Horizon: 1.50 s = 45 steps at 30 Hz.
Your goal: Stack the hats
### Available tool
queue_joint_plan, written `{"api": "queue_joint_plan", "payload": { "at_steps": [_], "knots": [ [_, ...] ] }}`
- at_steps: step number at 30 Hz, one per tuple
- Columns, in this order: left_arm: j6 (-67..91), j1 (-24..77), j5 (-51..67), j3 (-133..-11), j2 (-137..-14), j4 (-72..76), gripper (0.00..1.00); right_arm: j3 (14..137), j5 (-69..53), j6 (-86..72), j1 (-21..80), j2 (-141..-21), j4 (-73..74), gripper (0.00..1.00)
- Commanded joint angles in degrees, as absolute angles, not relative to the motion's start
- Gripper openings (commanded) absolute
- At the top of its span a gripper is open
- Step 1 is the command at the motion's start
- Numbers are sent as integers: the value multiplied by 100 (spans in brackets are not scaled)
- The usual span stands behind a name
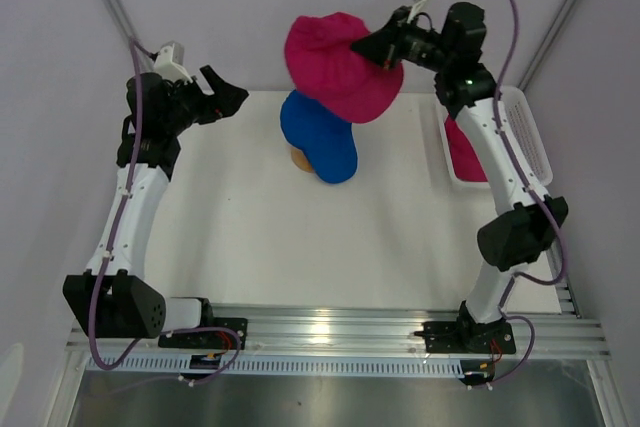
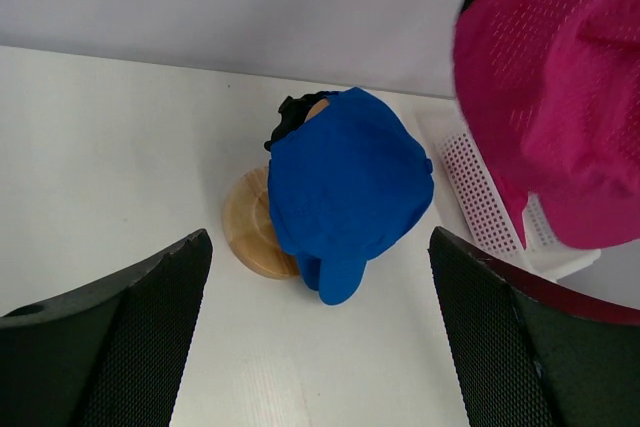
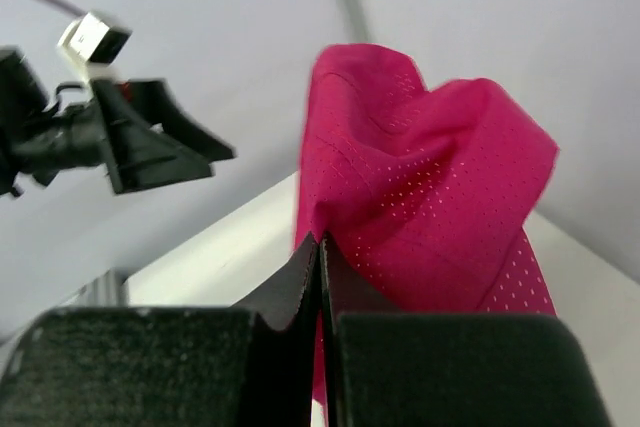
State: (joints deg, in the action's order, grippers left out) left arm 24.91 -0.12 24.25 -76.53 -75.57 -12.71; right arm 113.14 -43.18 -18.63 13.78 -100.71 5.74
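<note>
A royal blue hat (image 1: 320,137) (image 2: 345,187) sits on the tan wooden stand (image 1: 299,158) (image 2: 252,223) at the table's far middle. My right gripper (image 1: 362,47) (image 3: 320,242) is shut on the edge of a magenta-pink hat (image 1: 340,65) (image 3: 425,192) (image 2: 560,87), which hangs in the air above and behind the blue one. Another pink hat (image 1: 463,150) lies in the white basket (image 1: 530,132) at the right. My left gripper (image 1: 232,99) (image 2: 320,327) hangs open at the far left, nothing between its fingers, facing the blue hat.
The white mesh basket (image 2: 480,197) stands at the table's right edge, behind my right arm. Metal frame posts rise at both far corners. The aluminium rail with the arm bases runs along the near edge.
</note>
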Motion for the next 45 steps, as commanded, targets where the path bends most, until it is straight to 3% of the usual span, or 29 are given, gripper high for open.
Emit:
{"api": "queue_joint_plan", "payload": {
  "at_steps": [1,5,12,20,29,32,37,45],
  "knots": [
    [2382,-211,2329,-7515,-7260,-993,92,12163,-4737,-1881,1827,-10712,870,0],
    [2373,-334,2443,-7392,-7190,-1037,93,12550,-5255,-2223,2030,-11433,476,0],
    [2285,-439,2435,-7304,-7136,-1090,93,12859,-5115,-2198,1969,-12339,905,0],
    [2522,-439,2733,-7172,-7295,-782,93,12078,-4439,-1617,2004,-11963,1046,0],
    [2724,-439,2865,-7093,-7549,-545,92,10899,-3376,-1872,1969,-11057,238,0],
    [2742,-439,2918,-7084,-7629,-536,92,10741,-3681,-2091,1768,-11091,71,0],
    [2830,-439,2979,-7031,-7708,-422,91,9898,-4623,-3364,1407,-11206,-1834,0],
    [2856,-439,2988,-7066,-7866,-387,91,9967,-4536,-2875,1520,-11619,-1319,0]
  ]
}}
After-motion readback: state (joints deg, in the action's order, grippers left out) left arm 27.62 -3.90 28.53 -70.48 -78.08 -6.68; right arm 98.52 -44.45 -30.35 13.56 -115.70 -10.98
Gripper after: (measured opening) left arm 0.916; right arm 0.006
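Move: The right hand already holds a pink hat by its edge, the hat's middle hanging about 8 cm to the left, 2 cm back and 4 cm below the fingers. The blue hats on their wooden stand, the target, lie roughly 15 cm left of this hand, 5 cm ahead and 29 cm below; the stand's middle is some 16 cm left and 8 cm ahead, 38 cm down. The white tray is about 34 cm to the right and 8 cm ahead, 43 cm down. From the left hand the blue hats are about 17 cm right, 9 cm ahead and 18 cm below. The right hand, still pinching the pink hat by its edge, swings some 9 cm farther left and, while that swing dies out, sinks fast towards the blue hats and reaches about 6 cm forward, tipping its fingers down some 20 degrees. Staying shut, it then draws back to the right by about 7 cm, rises 2 to 3 cm and lowers again to end nearly 19 cm below where it began, bringing the pink hat down over the far side of the blue hats' crown, while the open left hand just sinks about 4 cm off to the side. ##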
